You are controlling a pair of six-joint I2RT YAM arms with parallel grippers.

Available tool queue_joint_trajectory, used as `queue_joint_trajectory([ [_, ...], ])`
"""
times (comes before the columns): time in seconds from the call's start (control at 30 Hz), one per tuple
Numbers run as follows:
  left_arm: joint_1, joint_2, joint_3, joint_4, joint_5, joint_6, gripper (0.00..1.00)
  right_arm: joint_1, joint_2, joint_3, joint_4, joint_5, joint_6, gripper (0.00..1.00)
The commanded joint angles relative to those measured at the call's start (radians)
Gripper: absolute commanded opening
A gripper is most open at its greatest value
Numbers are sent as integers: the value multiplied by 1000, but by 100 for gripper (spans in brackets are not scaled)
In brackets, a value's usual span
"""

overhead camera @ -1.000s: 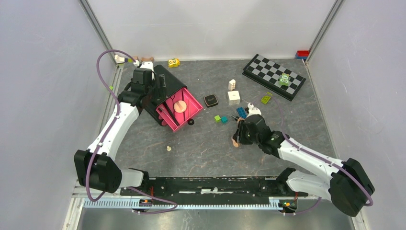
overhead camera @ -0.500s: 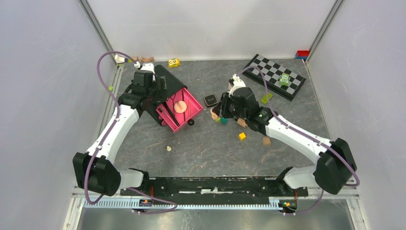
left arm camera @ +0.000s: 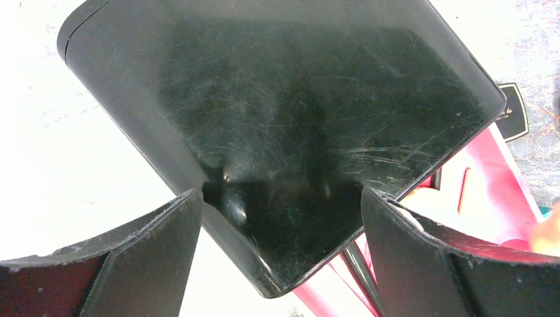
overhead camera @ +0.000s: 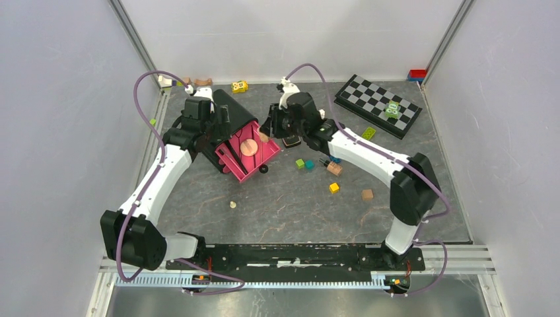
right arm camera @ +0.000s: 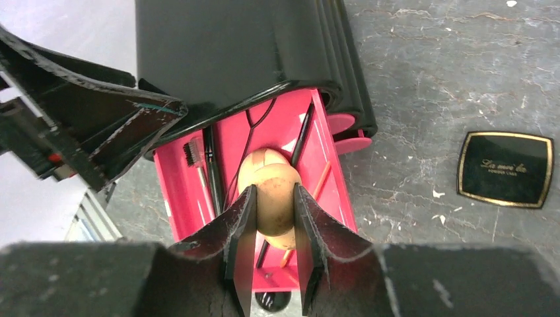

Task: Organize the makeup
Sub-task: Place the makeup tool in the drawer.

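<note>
A pink makeup case [overhead camera: 263,156] lies open at the left, its black lid [overhead camera: 231,109] tilted up. My left gripper [overhead camera: 214,125] straddles a corner of that lid [left arm camera: 284,119], a finger against each edge [left arm camera: 280,198]. My right gripper [overhead camera: 267,134] hovers over the case's right rim, shut on a peach egg-shaped sponge [right arm camera: 274,198]. Below the sponge, the pink tray [right arm camera: 181,191] holds a round peach puff [overhead camera: 248,146] and thin black brushes [right arm camera: 211,172]. The black square compact [right arm camera: 506,168] lies on the table just right of the case.
A chessboard [overhead camera: 378,104] lies at the back right with a green toy on it. Small coloured blocks [overhead camera: 334,188] are scattered right of centre. A little black ball [overhead camera: 263,169] sits at the case's near corner, and a yellow toy [overhead camera: 240,86] stands by the back wall.
My right arm has swung left and back from mid-table, carrying the peach sponge, and now stands over the pink case. The left arm and lid have not moved.
</note>
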Motion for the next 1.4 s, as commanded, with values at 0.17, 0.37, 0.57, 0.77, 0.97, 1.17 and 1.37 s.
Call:
queue_joint_trajectory([
  [0.17, -6, 4, -8, -15, -24, 31, 95, 40, 111, 131, -90, 83, -71, 33],
  [0.37, -6, 3, -7, -15, -21, 30, 95, 44, 111, 113, -125, 162, -65, 35],
  [0.57, -6, 5, -6, -15, -20, 31, 95, 46, 117, 123, -160, 201, -71, 39],
  [0.77, -6, 5, -6, -15, -19, 31, 95, 48, 125, 134, -169, 193, -72, 49],
  [0.97, -6, 5, -6, -15, -18, 31, 95, 48, 118, 142, -167, 182, -79, 55],
  [1.17, -5, 7, -7, -15, -18, 31, 95, 47, 97, 172, -168, 164, -89, 57],
  [1.37, -6, 9, -7, -15, -20, 32, 95, 48, 26, 130, -122, 146, -103, 58],
])
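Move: The makeup tool, a tan sponge, is already in my right fingers. Its resting spot in the open pink drawer lies almost straight below, some 8 cm down and 1 cm to the right. The round puff in the drawer is about 4 cm left of that hand and level with it. The black powder case is on the table, about 6 cm ahead and 8 cm right. From my idle left hand, the drawer spot is about 14 cm right, 1 cm back. I lower my right hand about 6 cm into the open drawer, swinging 2 cm left and then coming back right as it sinks, while the wrist tips some 15 degrees so the fingers point more steeply down. Low over the floor beside the round puff, I spread the fingers, let go of the sponge, then start rising, about 2 cm. ##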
